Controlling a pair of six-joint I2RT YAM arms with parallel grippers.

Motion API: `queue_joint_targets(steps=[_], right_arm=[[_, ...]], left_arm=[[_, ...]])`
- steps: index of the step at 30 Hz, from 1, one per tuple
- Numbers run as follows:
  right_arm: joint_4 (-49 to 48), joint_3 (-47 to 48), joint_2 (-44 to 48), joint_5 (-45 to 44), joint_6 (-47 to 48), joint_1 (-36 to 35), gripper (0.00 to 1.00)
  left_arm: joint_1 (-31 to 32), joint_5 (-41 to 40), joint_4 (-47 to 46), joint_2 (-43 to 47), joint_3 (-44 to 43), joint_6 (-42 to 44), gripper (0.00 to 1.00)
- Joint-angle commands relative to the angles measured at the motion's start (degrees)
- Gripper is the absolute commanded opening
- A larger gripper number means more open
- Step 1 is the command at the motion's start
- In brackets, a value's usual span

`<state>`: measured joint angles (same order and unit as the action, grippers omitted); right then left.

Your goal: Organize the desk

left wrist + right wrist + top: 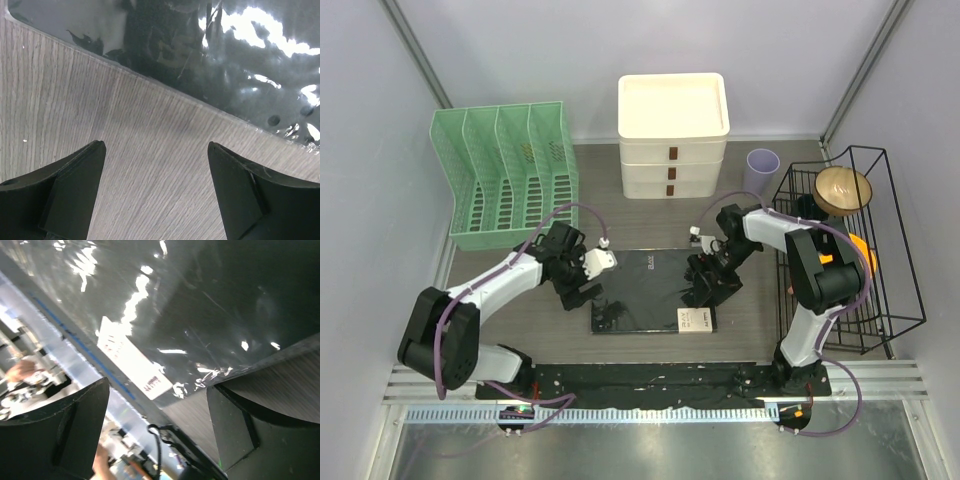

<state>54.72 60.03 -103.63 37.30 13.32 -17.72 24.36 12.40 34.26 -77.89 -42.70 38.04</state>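
Observation:
The desk (620, 215) is a dark wood-grain tabletop. A black notebook (650, 290) in glossy wrap lies flat at its middle, with a white label (696, 320) at the near right corner. My left gripper (582, 296) is open and empty, low at the notebook's left edge. In the left wrist view its fingers (156, 145) frame bare desk (150, 125), with the notebook's edge (210, 55) just beyond. My right gripper (706, 290) is open and empty at the notebook's right edge. In the right wrist view (159, 385) the notebook (215, 305) and its label (132, 362) lie ahead.
A green file rack (510, 175) stands at the back left. A stack of white drawers (672, 135) and a lavender cup (762, 170) stand at the back. A black wire rack (895, 290) at the right holds a wooden bowl (842, 188). A black rail (650, 380) runs along the front edge.

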Motion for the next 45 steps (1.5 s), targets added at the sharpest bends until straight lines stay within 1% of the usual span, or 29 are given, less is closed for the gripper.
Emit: queue_joint_targets(steps=[1,12,20,25,31,37,38,41,45], right_arm=[[-2.95,0.17,-2.54,3.57,0.21,-0.22,0.83],[-9.45,1.93,-0.43,6.47,-4.7,-0.13,0.81],[-15.86,4.22,1.5,6.47,-9.36,-0.21,0.8],[-17.01,6.5,2.03,7.26,-10.86,-0.13,0.78],[-15.17,9.58,4.49,7.35,-10.86,-0.13,0.72],[-12.27,11.6,6.34,9.1,-9.37,-0.13,0.6],[-11.4,11.77,6.69,10.24,-9.11,-0.13,0.57],[-10.78,12.48,7.65,13.22,-8.23,-0.13,0.52],[-10.16,14.14,8.36,18.32,-7.17,-0.13,0.48]], left_arm=[[-0.1,-0.8,-3.58,-0.51,0.33,-2.36,0.88],[1.13,-3.0,-8.5,-3.32,2.44,-5.43,0.88],[1.39,-3.7,-9.74,-3.94,2.97,-5.87,0.88],[1.39,-4.32,-10.44,-4.47,2.88,-6.4,0.88],[1.48,-5.28,-11.06,-4.9,2.71,-7.02,0.88],[1.39,-5.02,-11.58,-5.78,2.18,-7.46,0.88],[1.48,-5.02,-11.58,-5.96,2.09,-7.46,0.88],[1.48,-5.11,-11.85,-5.7,2.09,-7.72,0.88],[1.57,-5.2,-12.2,-4.91,2.27,-7.9,0.88]])
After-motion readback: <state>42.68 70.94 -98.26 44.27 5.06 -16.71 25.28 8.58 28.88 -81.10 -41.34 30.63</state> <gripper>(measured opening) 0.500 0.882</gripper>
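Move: The film-wrapped black laptop lies flat, its middle about 11 cm left of the right gripper, 1 cm back and 2 cm below; the white label on its near right corner is some 7 cm back of that gripper and 1 cm left. The drawer unit stands roughly 32 cm ahead and 7 cm left of it. From the left gripper the laptop's middle is about 17 cm right and 1 cm ahead. Work the right gripper a few cm left against the laptop's right edge, carry it forward about 10 cm so the laptop swings with it, then raise it some 8 cm, tipping the fingers up and closing them to about half open around the edge. Lower the left gripper 1.5 cm beside the left edge and hold it there, fingers open. ##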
